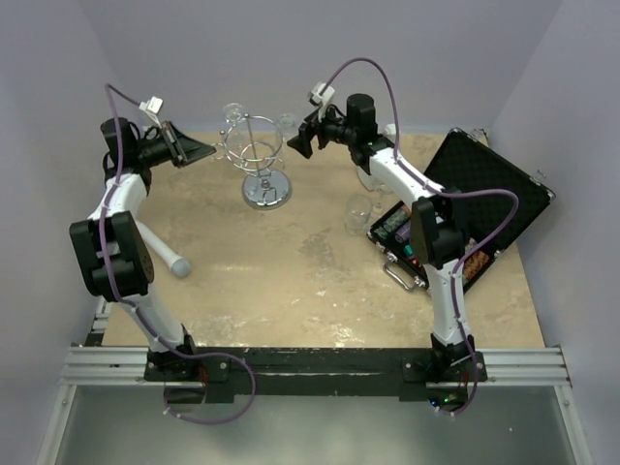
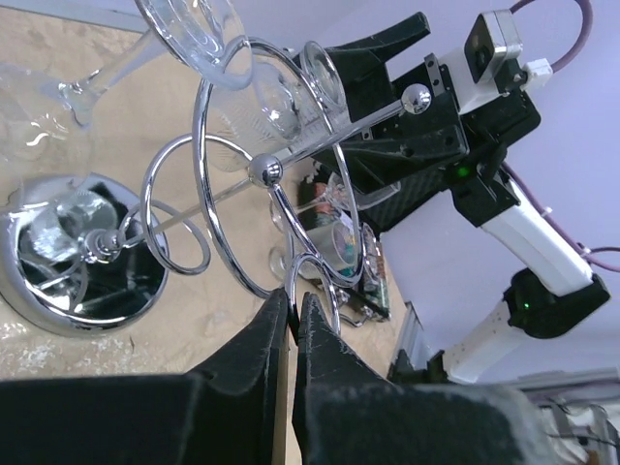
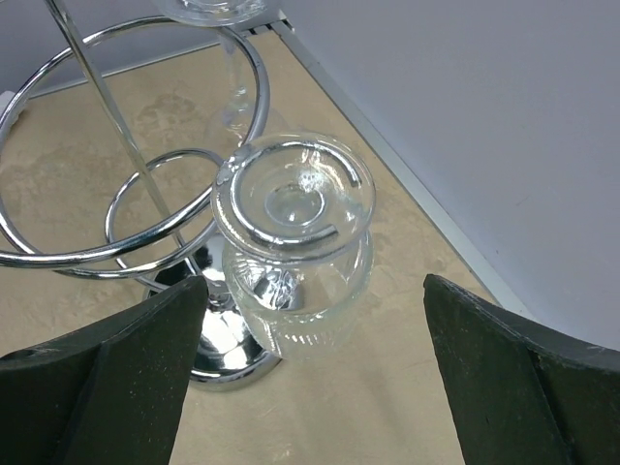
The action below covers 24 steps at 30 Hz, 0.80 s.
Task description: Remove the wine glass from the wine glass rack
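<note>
The chrome wine glass rack (image 1: 266, 191) stands at the back of the table, left of centre. A clear wine glass (image 3: 295, 247) hangs upside down from one of its curled arms, on the side facing my right gripper (image 3: 315, 291). That gripper is open, with the glass bowl low between its wide-apart fingers and touching neither. From the left, my left gripper (image 2: 294, 295) is shut on a curled wire arm of the rack (image 2: 68, 281). A second glass (image 2: 189, 29) hangs at the rack's far side.
An open black case (image 1: 489, 189) with small items lies at the right. Another clear glass (image 1: 358, 211) stands on the table to the left of it. A white-handled, grey-tipped object (image 1: 174, 262) lies near the left arm. Walls close in behind and at both sides.
</note>
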{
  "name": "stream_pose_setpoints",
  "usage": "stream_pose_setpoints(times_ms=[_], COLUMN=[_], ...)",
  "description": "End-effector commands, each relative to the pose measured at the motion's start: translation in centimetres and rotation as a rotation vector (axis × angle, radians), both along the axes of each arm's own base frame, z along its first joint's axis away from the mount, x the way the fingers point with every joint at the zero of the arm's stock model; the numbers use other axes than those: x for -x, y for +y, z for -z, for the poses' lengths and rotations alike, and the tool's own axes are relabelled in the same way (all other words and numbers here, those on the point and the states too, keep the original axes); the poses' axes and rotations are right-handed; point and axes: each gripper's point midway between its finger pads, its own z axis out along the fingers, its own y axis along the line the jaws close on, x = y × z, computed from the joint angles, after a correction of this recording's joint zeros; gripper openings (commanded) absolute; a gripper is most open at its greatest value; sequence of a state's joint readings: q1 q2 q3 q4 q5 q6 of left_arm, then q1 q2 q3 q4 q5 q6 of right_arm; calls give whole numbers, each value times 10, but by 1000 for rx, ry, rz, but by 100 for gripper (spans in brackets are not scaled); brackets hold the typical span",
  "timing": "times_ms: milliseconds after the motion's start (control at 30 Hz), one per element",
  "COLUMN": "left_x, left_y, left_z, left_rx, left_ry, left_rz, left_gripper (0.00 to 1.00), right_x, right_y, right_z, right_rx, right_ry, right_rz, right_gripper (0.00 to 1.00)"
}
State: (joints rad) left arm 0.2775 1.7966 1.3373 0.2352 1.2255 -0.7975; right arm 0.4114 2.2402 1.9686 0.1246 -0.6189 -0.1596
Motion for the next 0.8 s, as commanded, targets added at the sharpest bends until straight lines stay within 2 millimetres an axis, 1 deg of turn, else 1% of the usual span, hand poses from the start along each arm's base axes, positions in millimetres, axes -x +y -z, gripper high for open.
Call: stream_pose_setpoints(times_ms=[0, 33, 133, 200, 400, 567, 700, 733, 767], left_x=[-7, -9, -19, -25, -42, -54, -62, -64, -65], left_y=[-3, -3, 0, 1, 7, 10, 13, 14, 14], left_z=[-33, -29, -30, -27, -25, -24, -23, -24, -23], left_rx=[-7, 1, 9, 17, 17, 8, 1, -2, -2], left_ry=[-140, -124, -108, -84, -78, -92, -102, -108, -108], left_rz=[124, 135, 163, 178, 199, 205, 207, 204, 201], left_gripper=[0, 0, 0, 0, 0, 0, 0, 2, 12], right_x=[-1, 0, 4, 6, 7, 3, 7, 7, 7], right_y=[5, 6, 7, 8, 6, 2, 3, 3, 3], right_z=[-21, -19, -18, -12, -5, -5, -7, -5, -4], right_rx=[-5, -3, 8, 27, 49, 30, 24, 26, 27], right_ry=[-67, -65, -74, -77, -75, -46, -46, -40, -40], right_rz=[-4, -7, -15, -23, -24, 20, -2, -4, -4], right_gripper=[97, 97, 97, 98, 99, 99, 99, 98, 99])
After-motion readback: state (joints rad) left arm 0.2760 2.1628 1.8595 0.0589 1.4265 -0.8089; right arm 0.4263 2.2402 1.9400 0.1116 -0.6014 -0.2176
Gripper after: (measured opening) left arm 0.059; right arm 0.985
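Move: The wine glass hangs upside down from the rack just off the right hand's open fingers: about 4 cm to its left, 2 cm ahead, its middle 3 cm lower. The rack's pole is some 10 cm left and 2 cm ahead of that hand; the far glass is 16 cm left and 5 cm ahead. From the left hand, already shut on a rack loop, the near glass lies about 16 cm right, 8 cm ahead and 4 cm lower. The rack's loop, still pinched in the left fingertips, is pushed forward about 5 cm, the left wrist turning some 10 degrees clockwise, to swing the rack round its pole and bring the near glass to the right hand. The right hand holds nearly still with its fingers wide open, then sinks about 1.5 cm beside the glass. ##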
